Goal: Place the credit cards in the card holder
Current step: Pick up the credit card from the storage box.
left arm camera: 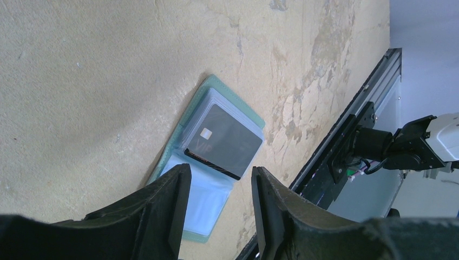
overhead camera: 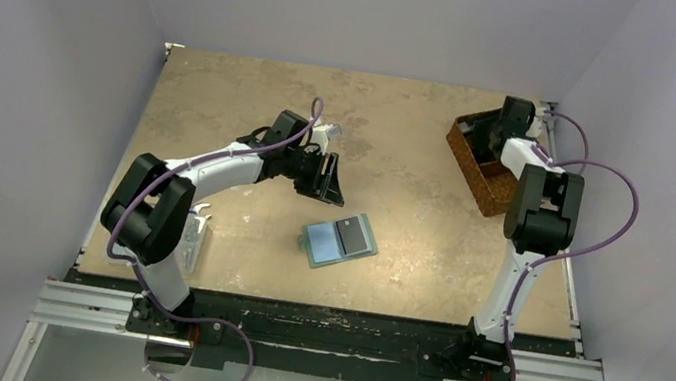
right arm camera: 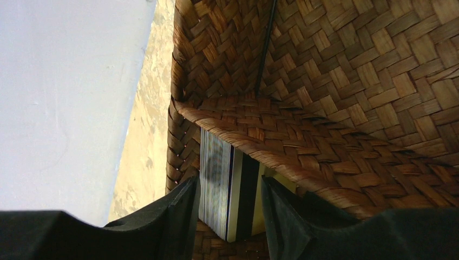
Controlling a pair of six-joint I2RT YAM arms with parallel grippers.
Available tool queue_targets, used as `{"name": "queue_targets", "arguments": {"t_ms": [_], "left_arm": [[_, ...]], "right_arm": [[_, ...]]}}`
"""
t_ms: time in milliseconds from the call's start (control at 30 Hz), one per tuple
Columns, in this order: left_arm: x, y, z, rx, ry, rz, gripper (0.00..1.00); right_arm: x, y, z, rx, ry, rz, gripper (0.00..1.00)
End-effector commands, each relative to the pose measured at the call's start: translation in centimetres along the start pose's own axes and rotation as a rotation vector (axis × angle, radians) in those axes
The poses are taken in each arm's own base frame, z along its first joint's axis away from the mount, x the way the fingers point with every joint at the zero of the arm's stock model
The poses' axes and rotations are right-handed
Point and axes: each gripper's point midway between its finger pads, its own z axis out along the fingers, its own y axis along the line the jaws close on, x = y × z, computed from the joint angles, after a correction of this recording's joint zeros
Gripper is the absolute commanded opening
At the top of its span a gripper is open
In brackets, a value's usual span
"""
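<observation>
The card holder (overhead camera: 339, 240) lies open on the table, its pale blue-green pockets up (left arm camera: 208, 189). A dark credit card (overhead camera: 354, 237) (left arm camera: 223, 142) lies on its right half. My left gripper (overhead camera: 327, 181) (left arm camera: 221, 173) hangs open a little above and behind it, nothing between its fingers. At the far right my right gripper (overhead camera: 508, 125) (right arm camera: 230, 187) reaches down into the brown woven basket (overhead camera: 478, 171). Its jaws are apart around a stack of cards seen edge-on, the end one pale yellow with a black stripe (right arm camera: 246, 189), in a compartment; none looks pinched.
A woven divider (right arm camera: 281, 146) crosses the basket just above the cards, and the basket wall (right arm camera: 184, 135) stands close to the left finger. A clear plastic box (overhead camera: 194, 235) sits by the left arm's base. White walls enclose the table on three sides.
</observation>
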Motion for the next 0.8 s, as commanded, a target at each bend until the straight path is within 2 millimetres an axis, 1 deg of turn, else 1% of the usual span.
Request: {"name": "queue_targets", "arguments": {"t_ms": [0,67,133,267,433,667,767], "left_arm": [[-0.4,-0.3,0.2,0.029,-0.013,0.025,0.49],[-0.5,-0.3,0.2,0.028,-0.014,0.025,0.49],[-0.4,-0.2,0.2,0.028,-0.013,0.025,0.49],[-0.4,-0.2,0.3,0.028,-0.01,0.023,0.49],[-0.3,-0.1,0.3,0.026,-0.009,0.023,0.49],[-0.3,-0.2,0.3,0.029,-0.009,0.023,0.49],[-0.3,-0.2,0.3,0.029,-0.008,0.022,0.49]], "right_arm": [[-1.1,1.0,0.7,-0.029,-0.026,0.011,0.55],[-0.8,1.4,0.8,-0.049,-0.008,0.008,0.55],[-0.7,1.5,0.8,-0.056,-0.003,0.011,0.54],[-1.1,2.5,0.5,-0.096,-0.019,0.019,0.47],[-2.0,3.8,-0.6,-0.125,-0.046,0.019,0.34],[-3.0,5.3,-2.1,-0.157,-0.073,0.014,0.3],[-3.1,5.5,-2.4,-0.162,-0.077,0.015,0.23]]}}
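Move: The right hand is already inside the storage box, its parted fingers around the credit card, whose middle is about 2 cm ahead, 1 cm left and 2 cm below. The woven divider lies some 3 cm right of the hand and 2 cm ahead, about at its height. From the left hand, the card lies about 28 cm ahead, 34 cm right and 5 cm lower. The right hand eases about 1 cm forward at the credit card while its fingers close to half their gap. ##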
